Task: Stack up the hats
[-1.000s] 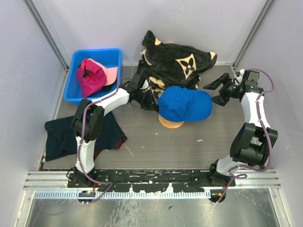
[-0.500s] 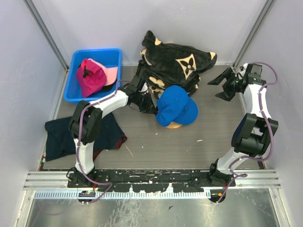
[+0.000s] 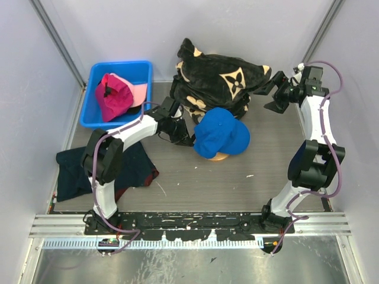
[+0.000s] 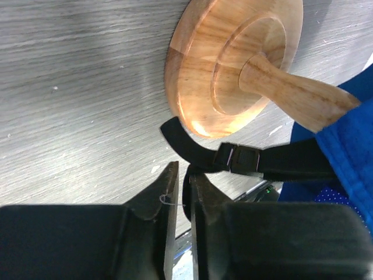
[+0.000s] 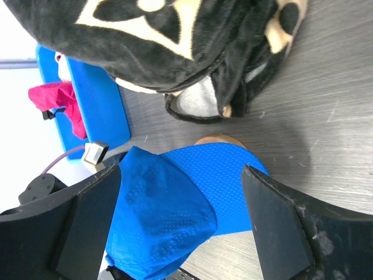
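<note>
A royal blue hat [image 3: 220, 135] sits over a wooden stand [image 3: 214, 156] mid-table, its black back strap [image 4: 245, 158] hanging beside the stand's base [image 4: 233, 64]. My left gripper [image 3: 188, 137] is at the hat's left side. Its jaws [image 4: 182, 169] stand a narrow slit apart, with the strap's loop at the tips. My right gripper [image 3: 267, 97] hangs wide open at the back right, away from the hat, which shows between its fingers [image 5: 180, 169]. A magenta hat [image 3: 112, 94] and a light pink hat [image 3: 139, 93] lie in the blue bin [image 3: 124, 66].
A big black plush bundle with tan flower marks [image 3: 219, 77] lies just behind the stand, close to both grippers. A dark navy cloth [image 3: 74, 168] is spread at the front left. Grey walls close in the table on three sides.
The blue hat has turned on the stand; its brim now sticks out to the front right. My right gripper drew back toward the rear wall. The left jaws eased apart slightly.
</note>
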{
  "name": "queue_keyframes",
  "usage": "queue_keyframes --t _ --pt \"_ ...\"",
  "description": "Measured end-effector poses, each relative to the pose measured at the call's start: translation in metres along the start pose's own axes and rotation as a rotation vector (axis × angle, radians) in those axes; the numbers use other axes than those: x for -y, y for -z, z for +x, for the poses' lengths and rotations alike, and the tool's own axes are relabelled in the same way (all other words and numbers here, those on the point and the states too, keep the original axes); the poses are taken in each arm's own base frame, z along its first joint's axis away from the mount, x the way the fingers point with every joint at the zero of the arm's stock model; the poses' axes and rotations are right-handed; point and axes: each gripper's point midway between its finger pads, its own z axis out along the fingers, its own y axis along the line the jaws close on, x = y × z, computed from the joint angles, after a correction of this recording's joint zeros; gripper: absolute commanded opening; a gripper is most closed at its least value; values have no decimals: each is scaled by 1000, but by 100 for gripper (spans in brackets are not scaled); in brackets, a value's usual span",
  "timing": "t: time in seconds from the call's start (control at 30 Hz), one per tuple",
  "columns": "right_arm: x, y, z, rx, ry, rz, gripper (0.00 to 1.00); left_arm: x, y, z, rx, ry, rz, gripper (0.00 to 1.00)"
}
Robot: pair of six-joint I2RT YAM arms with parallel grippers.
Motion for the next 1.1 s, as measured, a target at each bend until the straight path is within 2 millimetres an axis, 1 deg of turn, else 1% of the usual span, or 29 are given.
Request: queue_keyframes --t 0.07,0.1,0.2,0.27,0.37,0.47,0.63,0.7,0.77,0.87,0.97,1.03,1.1 --pt "-10 -1 2 -6 22 -13 89 -2 6 -1 18 5 -11 39" --pt "-14 -1 2 -7 29 -18 89 -2 11 -1 28 6 -13 43" --pt "-26 -1 2 -7 55 -34 89 5 30 -7 74 11 -4 50" --pt "-28 -1 3 -8 60 -39 89 13 44 -14 111 13 21 50" --pt "-29 -2 4 -11 61 -40 89 26 58 -23 155 22 71 51" --pt "-30 -3 5 -14 64 -42 89 37 62 -29 175 36 115 51" --pt "-33 -4 8 -22 68 -49 89 44 65 -31 180 66 146 52" --pt "-34 -4 8 -24 69 -51 89 47 69 -33 190 73 156 54" --pt "-34 -4 9 -25 69 -53 89 52 79 -36 210 80 172 54" --pt "-35 -4 9 -27 70 -56 89 54 101 -47 256 89 194 56" --pt "-35 -4 8 -25 72 -58 89 49 135 -71 347 98 189 60" --pt "-36 -4 8 -23 72 -59 89 38 167 -97 440 106 154 61" --pt "-39 -4 7 -20 72 -63 89 21 204 -128 555 118 104 61"
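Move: The blue hat sits on the wooden hat stand about 12 cm to the left hand's right, some 2 cm back and 6 cm higher, its black strap at the nearly shut fingertips. The pink hats in the blue box lie roughly 20 cm ahead of that hand, 30 cm to its left and 3 cm lower; the black blanket is some 23 cm ahead and 11 cm right, about level. From the right hand, the blue hat lies about 13 cm back, 16 cm left and 8 cm lower. The blue hat's strap is let go as the left fingers spread from nearly shut. That hand first lifts almost straight up, then sweeps up, left and forward away from the hat towards the blue box, rising some 19 cm in all while the wrist turns counter-clockwise and tips its fingers up. The right hand, still wide open, drifts about 3 cm left and a little up. ##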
